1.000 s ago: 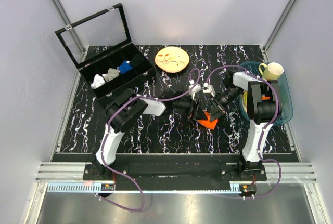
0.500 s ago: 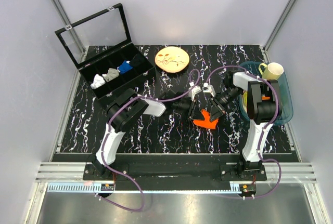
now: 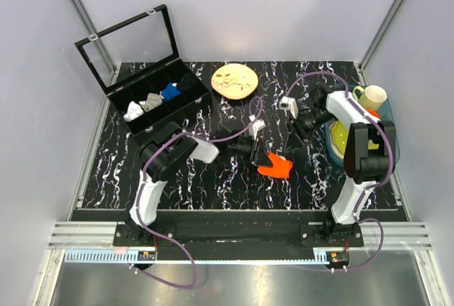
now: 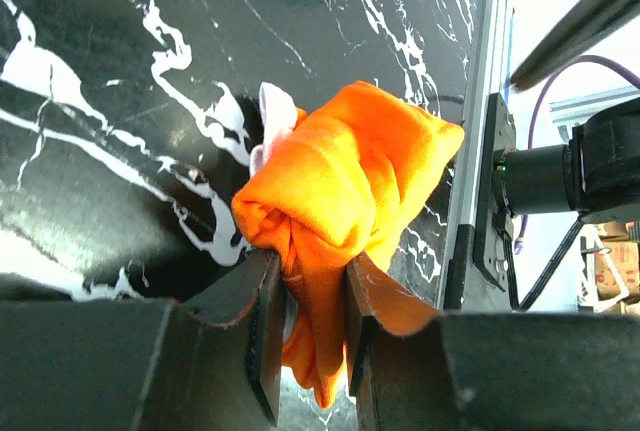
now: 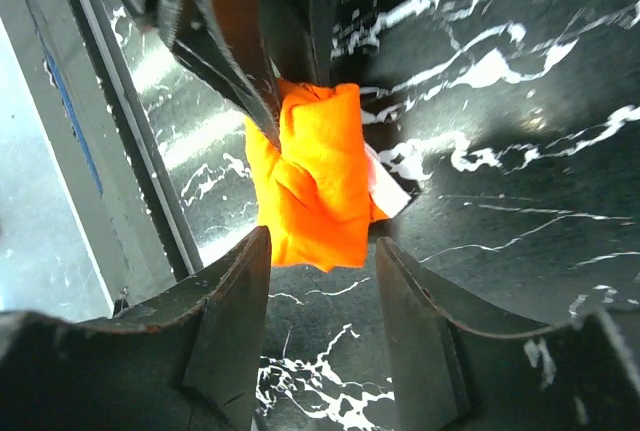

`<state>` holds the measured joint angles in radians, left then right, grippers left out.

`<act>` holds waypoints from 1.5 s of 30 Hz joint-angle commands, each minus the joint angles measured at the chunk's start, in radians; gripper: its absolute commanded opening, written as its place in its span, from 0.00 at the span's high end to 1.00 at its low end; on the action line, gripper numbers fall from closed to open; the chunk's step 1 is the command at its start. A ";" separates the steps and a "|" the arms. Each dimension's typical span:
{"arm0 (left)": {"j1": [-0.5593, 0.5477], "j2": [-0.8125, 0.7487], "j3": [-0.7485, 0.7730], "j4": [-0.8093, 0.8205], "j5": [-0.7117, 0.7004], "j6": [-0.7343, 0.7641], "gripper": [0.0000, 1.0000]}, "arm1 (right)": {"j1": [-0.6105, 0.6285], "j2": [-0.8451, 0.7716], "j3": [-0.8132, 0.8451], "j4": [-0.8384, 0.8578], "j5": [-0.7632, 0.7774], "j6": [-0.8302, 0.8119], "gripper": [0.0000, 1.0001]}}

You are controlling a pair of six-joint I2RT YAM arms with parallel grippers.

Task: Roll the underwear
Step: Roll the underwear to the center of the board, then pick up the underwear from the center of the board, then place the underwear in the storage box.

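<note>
The orange underwear point(image 3: 276, 167) lies bunched on the black marbled table point(image 3: 213, 178), right of centre. My left gripper point(image 3: 259, 158) is shut on its left end; in the left wrist view the fabric point(image 4: 340, 181) is pinched between the two fingers point(image 4: 262, 321), with a white edge showing at the far side. My right gripper point(image 3: 299, 133) is open and empty, raised above and to the right of the garment. In the right wrist view the underwear point(image 5: 318, 176) lies beyond the spread fingers point(image 5: 230, 321), apart from them.
An open black box point(image 3: 152, 96) with small rolled garments stands at the back left. A patterned plate point(image 3: 235, 80) sits at the back centre. A blue tub point(image 3: 386, 143) with a yellow cup point(image 3: 370, 96) stands at the right edge.
My right gripper has let go of the underwear and pulled back up and to the right. My left gripper, still holding the garment, has shifted slightly left and nearer with it.
</note>
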<state>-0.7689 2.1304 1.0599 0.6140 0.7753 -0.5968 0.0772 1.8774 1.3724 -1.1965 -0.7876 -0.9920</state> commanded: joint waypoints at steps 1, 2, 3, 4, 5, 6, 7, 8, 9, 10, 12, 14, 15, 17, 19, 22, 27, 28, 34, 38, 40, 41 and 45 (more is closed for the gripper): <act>0.028 -0.082 -0.054 0.073 0.006 -0.041 0.88 | -0.007 -0.121 0.063 0.011 -0.074 0.076 0.44; 0.040 -0.093 -0.073 0.087 0.002 -0.046 0.88 | -0.007 -0.147 0.057 0.023 -0.087 0.085 0.44; 0.046 -0.119 -0.084 0.093 -0.001 -0.054 0.88 | -0.007 -0.162 0.050 0.034 -0.091 0.099 0.44; 0.052 -0.131 -0.098 0.104 -0.007 -0.058 0.88 | -0.005 -0.178 0.039 0.050 -0.094 0.116 0.43; 0.068 -0.145 -0.124 0.122 -0.011 -0.063 0.88 | -0.007 -0.211 0.012 0.086 -0.105 0.143 0.43; 0.075 -0.179 -0.138 0.131 -0.014 -0.072 0.89 | -0.007 -0.228 -0.002 0.101 -0.111 0.153 0.44; 0.085 -0.196 -0.150 0.136 -0.021 -0.077 0.89 | -0.007 -0.242 -0.018 0.133 -0.114 0.170 0.43; 0.103 -0.216 -0.164 0.144 -0.027 -0.078 0.89 | -0.007 -0.273 -0.045 0.146 -0.122 0.179 0.43; 0.112 -0.252 -0.188 0.142 -0.034 -0.078 0.89 | -0.007 -0.287 -0.056 0.158 -0.124 0.184 0.43; 0.124 -0.276 -0.198 0.142 -0.039 -0.077 0.89 | -0.007 -0.299 -0.065 0.184 -0.124 0.197 0.43; 0.157 -0.337 -0.227 0.124 -0.051 -0.069 0.89 | -0.007 -0.330 -0.096 0.208 -0.134 0.214 0.43; 0.197 -0.377 -0.244 0.089 -0.067 -0.057 0.89 | -0.007 -0.348 -0.122 0.239 -0.156 0.233 0.43; 0.210 -0.403 -0.258 0.069 -0.089 -0.051 0.90 | -0.007 -0.350 -0.128 0.247 -0.159 0.237 0.44; 0.262 -0.481 -0.267 0.002 -0.117 -0.022 0.91 | -0.007 -0.359 -0.142 0.264 -0.165 0.248 0.44; 0.319 -0.538 -0.270 -0.061 -0.168 0.008 0.92 | -0.007 -0.365 -0.154 0.285 -0.173 0.266 0.44; 0.416 -0.657 -0.235 -0.213 -0.243 0.084 0.95 | -0.007 -0.383 -0.179 0.301 -0.197 0.276 0.45; 0.563 -0.771 -0.127 -0.451 -0.421 0.227 0.98 | -0.007 -0.419 -0.188 0.307 -0.213 0.279 0.44; 0.603 -0.776 -0.106 -0.471 -0.442 0.256 0.99 | -0.007 -0.423 -0.193 0.311 -0.219 0.282 0.45; 0.752 -0.747 0.057 -0.646 -0.573 0.433 1.00 | -0.007 -0.463 -0.208 0.316 -0.237 0.285 0.45; 0.838 -0.733 0.083 -0.683 -0.599 0.477 1.00 | -0.007 -0.471 -0.210 0.316 -0.243 0.283 0.44; 0.890 -0.715 0.084 -0.686 -0.579 0.482 1.00 | -0.007 -0.469 -0.211 0.316 -0.242 0.283 0.44; 0.907 -0.710 0.084 -0.686 -0.577 0.485 1.00 | -0.007 -0.471 -0.213 0.314 -0.240 0.283 0.44; 0.976 -0.672 0.084 -0.672 -0.573 0.494 1.00 | -0.007 -0.468 -0.216 0.318 -0.245 0.283 0.44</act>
<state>0.1555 1.4246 1.1061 -0.0666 0.2234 -0.1436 0.0757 1.4368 1.1584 -0.9016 -0.9909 -0.7162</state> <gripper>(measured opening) 0.263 0.557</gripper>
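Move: Gripped in the left fingers, the underwear is bound for the black box, whose middle lies about 39 cm to that hand's left and 24 cm ahead, near its height. In the box the gray bundle sits some 43 cm left and 24 ahead, the white one 50 left and 20 ahead, the blue one 37 left and 28 ahead. From the right hand, already clear, the underwear is about 7 cm left, 7 back and 6 below. Sweeping about 45 cm left and 20 forward while climbing some 20 cm, the left arm carries the pinched underwear to the black box, its wrist swinging counter-clockwise from pointing right to pointing forward and down. It sinks a little over the box at the end. The right hand rises away from the work spot, edging left, fingers staying half open. ##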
